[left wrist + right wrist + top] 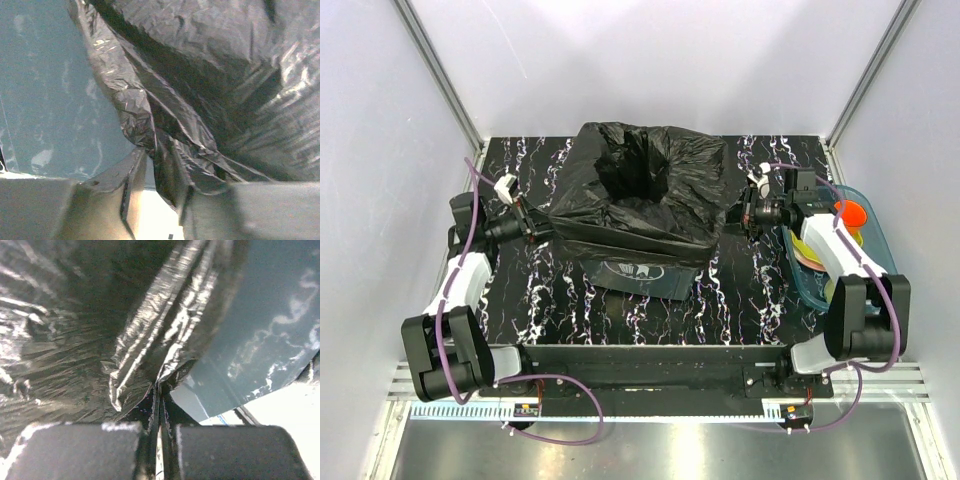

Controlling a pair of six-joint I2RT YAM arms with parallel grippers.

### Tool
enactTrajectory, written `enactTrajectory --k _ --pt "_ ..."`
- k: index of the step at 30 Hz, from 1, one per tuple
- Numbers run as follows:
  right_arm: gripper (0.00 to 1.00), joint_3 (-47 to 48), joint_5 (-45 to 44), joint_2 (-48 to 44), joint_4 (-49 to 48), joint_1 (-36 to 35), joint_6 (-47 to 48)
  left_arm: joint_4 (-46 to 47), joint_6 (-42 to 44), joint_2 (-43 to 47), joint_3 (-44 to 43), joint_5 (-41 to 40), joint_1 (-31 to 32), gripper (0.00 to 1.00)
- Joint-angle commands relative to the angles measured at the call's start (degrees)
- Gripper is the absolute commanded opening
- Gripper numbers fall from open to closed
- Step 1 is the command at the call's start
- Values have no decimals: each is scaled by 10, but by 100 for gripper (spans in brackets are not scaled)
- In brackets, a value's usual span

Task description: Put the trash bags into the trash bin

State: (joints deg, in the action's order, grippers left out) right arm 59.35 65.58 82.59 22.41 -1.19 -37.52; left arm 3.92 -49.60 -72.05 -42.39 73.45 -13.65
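Note:
The black trash bag (640, 195) is draped over the dark green trash bin (635, 272), its mouth sunk into the bin's opening. Only the bin's lower front with the white logo shows. My left gripper (535, 228) is at the bag's left edge. In the left wrist view a hanging fold of the bag (200, 75) lies in the gap of the left gripper (167, 200), whose fingers stand apart. My right gripper (735, 222) is at the bag's right edge. In the right wrist view the right gripper (160, 397) is pinched shut on a pleat of the bag (135, 355).
A shallow blue tray (880, 235) holding an orange item (855, 212) and other pieces sits at the table's right edge, just behind my right arm. The black marble tabletop (740, 300) extends around the bin. White walls enclose the back and both sides.

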Motion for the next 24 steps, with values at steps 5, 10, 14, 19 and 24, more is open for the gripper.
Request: enactTrajectory --k 5,10,14,19,24 --pt "0 91 -61 121 -82 -20 7 56 0 -55 -6 -15 -1 4" --pt "0 146 -74 175 -82 -21 23 51 21 -93 -29 -28 -1 0" --pt "0 163 -99 201 -29 -21 80 -37 92 -132 -48 -60 -2 0" --pt "0 148 -163 216 52 -16 183 -154 201 -160 -61 -121 -17 0" --pt "0 123 -229 235 85 4 258 -219 259 -187 -53 -176 -29 0"
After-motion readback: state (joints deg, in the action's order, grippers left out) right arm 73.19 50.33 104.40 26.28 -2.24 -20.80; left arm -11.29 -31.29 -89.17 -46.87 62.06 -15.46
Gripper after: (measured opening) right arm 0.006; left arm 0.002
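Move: The trash bag lies draped over the trash bin. Its left edge is right between my left fingers, which are still half open, and its right edge is already pinched in my right. The bin's mouth, about level with my hands in height, is centred some 15 cm right of my left hand and 8 cm ahead of it. From my right hand it is about 15 cm left and 7 cm ahead. The basket of cups sits roughly 27 cm right of my right hand, level with it and 18 cm lower. I shut my left fingers on the bag's left edge while my right hand keeps its pinch on the right edge. Then I draw both edges down outside the bin by about 10 cm. My right hand runs about 9 cm forward, mostly early on, and my left about 4 cm, easing out to the left near the end. The fingers of both hands dip some 15 degrees further. ##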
